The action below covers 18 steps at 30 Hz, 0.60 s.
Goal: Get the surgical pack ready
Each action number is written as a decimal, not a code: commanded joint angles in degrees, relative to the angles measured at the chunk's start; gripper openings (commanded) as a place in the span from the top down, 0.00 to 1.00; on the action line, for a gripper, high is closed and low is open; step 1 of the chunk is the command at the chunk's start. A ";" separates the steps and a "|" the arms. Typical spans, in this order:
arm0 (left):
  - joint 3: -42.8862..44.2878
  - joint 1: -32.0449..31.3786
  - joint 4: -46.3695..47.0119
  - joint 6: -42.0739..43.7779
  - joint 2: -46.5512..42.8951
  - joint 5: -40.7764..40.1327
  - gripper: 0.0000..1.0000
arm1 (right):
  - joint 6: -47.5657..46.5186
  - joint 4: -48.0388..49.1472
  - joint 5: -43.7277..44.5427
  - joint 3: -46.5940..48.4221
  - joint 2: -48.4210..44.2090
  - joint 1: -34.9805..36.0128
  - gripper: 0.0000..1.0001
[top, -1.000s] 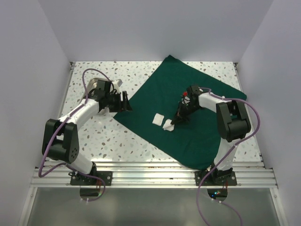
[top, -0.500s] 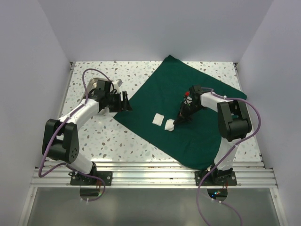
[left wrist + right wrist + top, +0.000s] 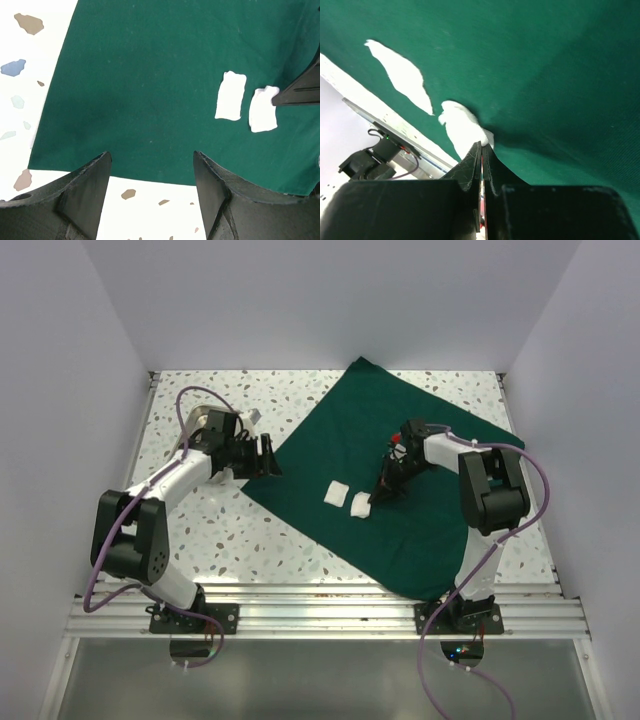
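Note:
The surgical pack is a dark green drape [image 3: 420,430] spread flat as a wide sheet over the middle and right of the table; it also fills the left wrist view [image 3: 150,75] and the right wrist view [image 3: 560,75]. Two white gauze squares lie on it side by side, one [image 3: 337,493] free and the other [image 3: 360,504] with a corner between the tips of my shut right gripper [image 3: 372,500] [image 3: 481,145]. My left gripper [image 3: 268,462] [image 3: 150,165] hovers open at the drape's left edge, nothing between its fingers.
A small shiny metal object [image 3: 205,420] sits at the back left, partly hidden behind my left wrist. The speckled tabletop [image 3: 230,530] is bare left of the drape. White walls close in the sides and back; a metal rail [image 3: 320,605] runs along the near edge.
The right gripper has drawn slightly back and right with the gauze corner; that gauze now lies flatter. The left arm has not moved.

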 commanded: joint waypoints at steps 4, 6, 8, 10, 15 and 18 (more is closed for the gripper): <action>1.86 -0.08 2.95 -1.31 0.82 1.65 0.30 | -2.52 -2.45 -0.59 4.35 -0.91 -0.03 1.00; 1.78 -0.08 3.30 -1.57 0.99 1.65 0.30 | -2.61 -2.54 -0.67 4.44 -0.30 0.05 1.00; 1.78 -0.08 3.21 -1.66 0.99 1.74 0.30 | -2.70 -2.80 -0.85 4.35 0.58 0.14 0.96; 1.78 -0.08 3.21 -1.74 0.99 1.56 0.30 | -2.78 -3.15 -0.94 4.35 0.93 0.14 0.90; 1.51 -0.08 3.21 -2.01 0.82 1.38 0.30 | -3.40 -3.94 -0.50 4.35 -0.11 0.05 0.78; 1.34 -0.08 3.39 -2.27 0.82 1.47 0.30 | -3.49 -4.47 -0.32 4.18 -0.56 0.05 0.73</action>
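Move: The nearer-to-hand gauze is already at the right hand's shut fingertips, its middle only about 2 cm to their left, 1 cm back and 1 cm below. The other gauze lies some 8 cm to the hand's left and 2 cm farther out, also flat on the green drape. From the idle left hand, the first gauze lies roughly 20 cm to the right, 8 cm back and 8 cm down. At the right edge of the nearer gauze, the right hand's shut fingertips ease forward and up about 1 cm each, then slip back roughly half of that while opening to about a quarter. The hand stays low, its fingers still slanting down and left, and ends with the tips parted on either side of the gauze's right edge. ##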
